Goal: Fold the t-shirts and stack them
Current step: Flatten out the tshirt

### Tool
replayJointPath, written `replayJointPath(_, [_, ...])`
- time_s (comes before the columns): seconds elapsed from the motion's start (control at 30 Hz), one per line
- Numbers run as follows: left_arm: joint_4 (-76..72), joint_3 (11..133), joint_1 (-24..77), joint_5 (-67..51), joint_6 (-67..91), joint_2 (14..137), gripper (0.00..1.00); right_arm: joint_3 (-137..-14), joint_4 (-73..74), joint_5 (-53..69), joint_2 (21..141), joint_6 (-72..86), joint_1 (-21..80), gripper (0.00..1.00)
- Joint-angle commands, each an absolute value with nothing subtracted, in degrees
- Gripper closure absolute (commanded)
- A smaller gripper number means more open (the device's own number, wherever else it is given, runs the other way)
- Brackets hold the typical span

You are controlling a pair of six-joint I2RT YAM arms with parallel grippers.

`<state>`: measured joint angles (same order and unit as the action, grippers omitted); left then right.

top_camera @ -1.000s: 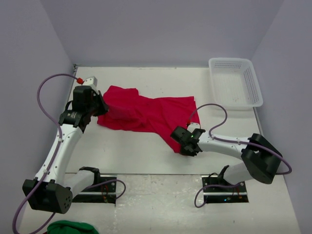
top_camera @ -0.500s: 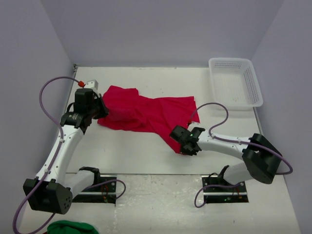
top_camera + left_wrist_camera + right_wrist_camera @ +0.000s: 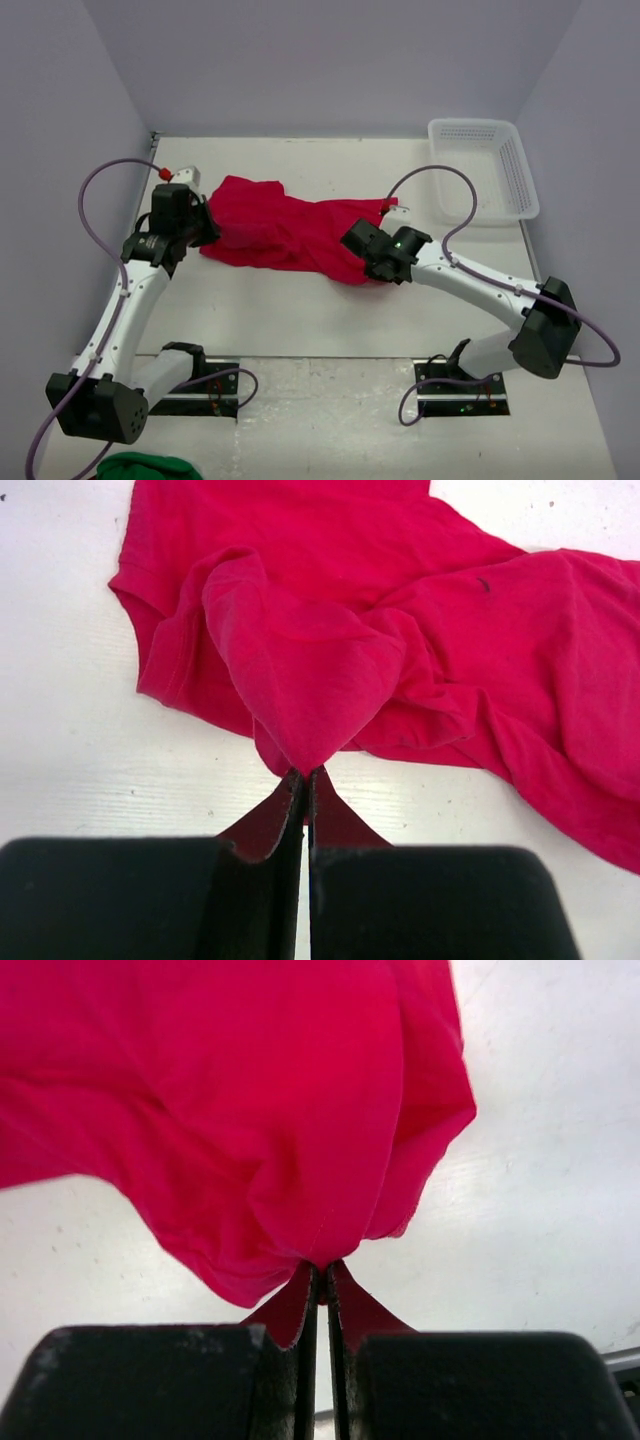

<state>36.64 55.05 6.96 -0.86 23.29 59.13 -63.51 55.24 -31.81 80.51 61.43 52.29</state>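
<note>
A bright red t-shirt [image 3: 290, 232] lies crumpled across the middle of the white table. My left gripper [image 3: 205, 228] is shut on its left edge; in the left wrist view a peak of red cloth [image 3: 300, 680] rises out of the closed fingertips [image 3: 305, 775]. My right gripper [image 3: 362, 258] is shut on the shirt's lower right part and holds it lifted off the table. In the right wrist view the cloth [image 3: 250, 1110] hangs bunched from the closed tips [image 3: 322, 1268], with the table below.
A white mesh basket [image 3: 482, 168] stands at the back right corner. A small white box with an orange cap [image 3: 180, 170] is fixed to the left arm, near its gripper. Green cloth [image 3: 145, 467] shows at the bottom edge. Grey walls enclose the table.
My right gripper has shut on the shirt's lower right corner and carried it up and back toward the middle. The left gripper has stayed put, still pinching the cloth.
</note>
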Motion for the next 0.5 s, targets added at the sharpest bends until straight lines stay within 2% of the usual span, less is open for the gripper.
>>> replayJointPath(0.0, [37.53, 59.40, 7.29, -1.14, 20.92, 57.22, 1.00, -68.46, 59.24, -38.31, 81.82, 57.84, 49.58, 1.00])
replayJointPath(0.17, [37.62, 64.67, 7.38, -1.94, 19.69, 54.58, 1.00, -75.58, 59.59, -39.64, 82.09, 50.55, 43.26, 1.00])
replayJointPath(0.47, [41.30, 87.43, 7.29, 6.75, 18.11, 54.66, 1.00, -84.89, 59.15, -40.16, 77.87, 39.12, 28.66, 1.00])
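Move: Both hands already pinch the t-shirt's near side. From the left hand the shirt's middle lies about 14 cm ahead, 17 cm to the right and 19 cm down, and its far left corner some 30 cm ahead, 3 cm left. From the right hand that middle is about 21 cm ahead, 17 cm left and 11 cm down; its far right corner is roughly 31 cm ahead, 8 cm right, and the white basket about 36 cm ahead, 29 cm right. The left hand keeps its pinch and lifts its end of the t-shirt almost straight up, slowly at first and then fast, about 20 cm, while its fingers tip up by some 25 degrees. The right hand, also still shut on the cloth, carries its end up, forward and to the right in roughly equal parts, away from the left hand's side and towards the basket, with its fingers tipping up a little and swinging slightly clockwise. ##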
